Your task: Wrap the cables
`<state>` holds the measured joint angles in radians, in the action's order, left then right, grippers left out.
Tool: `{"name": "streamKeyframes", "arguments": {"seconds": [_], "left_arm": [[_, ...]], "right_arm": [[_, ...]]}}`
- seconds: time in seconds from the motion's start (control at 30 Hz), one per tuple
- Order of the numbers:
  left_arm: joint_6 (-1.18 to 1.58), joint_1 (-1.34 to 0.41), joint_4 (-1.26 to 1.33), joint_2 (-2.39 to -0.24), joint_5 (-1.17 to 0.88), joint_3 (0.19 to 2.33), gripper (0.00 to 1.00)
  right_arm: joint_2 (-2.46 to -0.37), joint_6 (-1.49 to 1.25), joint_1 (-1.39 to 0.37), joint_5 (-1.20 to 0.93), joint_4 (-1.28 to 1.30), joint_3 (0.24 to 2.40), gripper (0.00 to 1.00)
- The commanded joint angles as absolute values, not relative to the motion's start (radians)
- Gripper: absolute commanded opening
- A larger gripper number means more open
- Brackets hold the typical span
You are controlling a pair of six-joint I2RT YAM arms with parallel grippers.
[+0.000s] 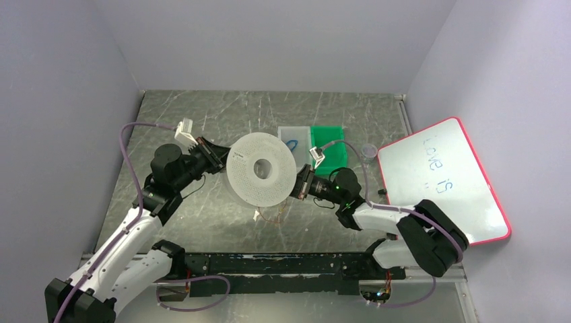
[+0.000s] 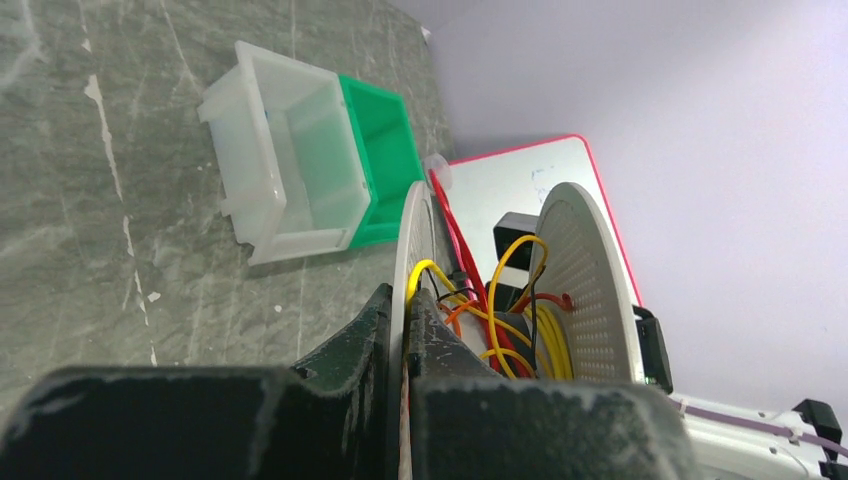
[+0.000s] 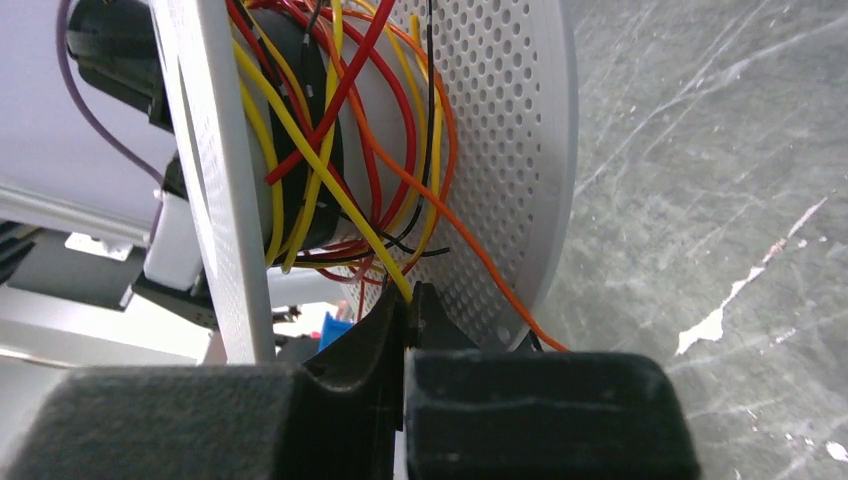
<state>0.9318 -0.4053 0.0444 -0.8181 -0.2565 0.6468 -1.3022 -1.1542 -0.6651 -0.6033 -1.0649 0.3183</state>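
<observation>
A white perforated spool (image 1: pixel 261 168) is held up above the table between both arms. Yellow, orange and red cables (image 3: pixel 340 150) are wound loosely round its core, also seen in the left wrist view (image 2: pixel 510 330). My left gripper (image 2: pixel 405 300) is shut on the rim of one spool flange (image 2: pixel 415 240); in the top view it (image 1: pixel 217 156) meets the spool's left edge. My right gripper (image 3: pixel 410 295) is shut on a yellow cable (image 3: pixel 385 262) between the flanges; in the top view it (image 1: pixel 301 183) is at the spool's right edge. Some cable ends (image 1: pixel 273 215) hang below the spool.
A clear bin (image 1: pixel 292 141) and a green bin (image 1: pixel 328 145) sit behind the spool; they also show in the left wrist view (image 2: pixel 290 150). A red-framed whiteboard (image 1: pixel 444 178) lies at the right. A small clear cup (image 1: pixel 368 150) is near it. Grey walls enclose the table.
</observation>
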Motion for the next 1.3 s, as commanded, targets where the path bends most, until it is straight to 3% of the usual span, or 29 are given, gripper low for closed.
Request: {"name": "streamKeyframes", "arguments": {"seconds": [0.0, 0.43, 1.27], "left_arm": [[0.948, -0.376, 0.107, -0.838, -0.128, 0.629, 0.07], [0.964, -0.314, 0.012, -0.856, -0.117, 0.570, 0.07], [0.976, -0.224, 0.139, -1.010, -0.256, 0.361, 0.07]], "right_arm": [[-1.333, -1.173, -0.745, -0.559, -1.177, 0.384, 0.00], [-1.440, -1.139, -0.787, -0.376, -1.003, 0.494, 0.00], [-1.725, -1.130, -0.802, -0.331, -0.997, 0.563, 0.00]]}}
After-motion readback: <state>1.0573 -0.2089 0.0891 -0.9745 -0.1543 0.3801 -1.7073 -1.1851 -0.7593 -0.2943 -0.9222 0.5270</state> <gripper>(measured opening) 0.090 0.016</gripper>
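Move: The left hand already pinches the reel's far-left rim, the reel's middle lying about 9 cm to its right, 5 back and 3 below; bare table is some 27 cm beneath. The right hand already pinches the yellow cable, with the reel's middle roughly 12 cm left, 4 ahead and 4 above. From the right hand, the white tray stands about 24 cm straight ahead and 17 below, the green tray beside it, 12 cm farther right. Left hand lowers the pinched reel about 16 cm, drifting left; right, still pinching yellow cable, sinks 10, forward. ##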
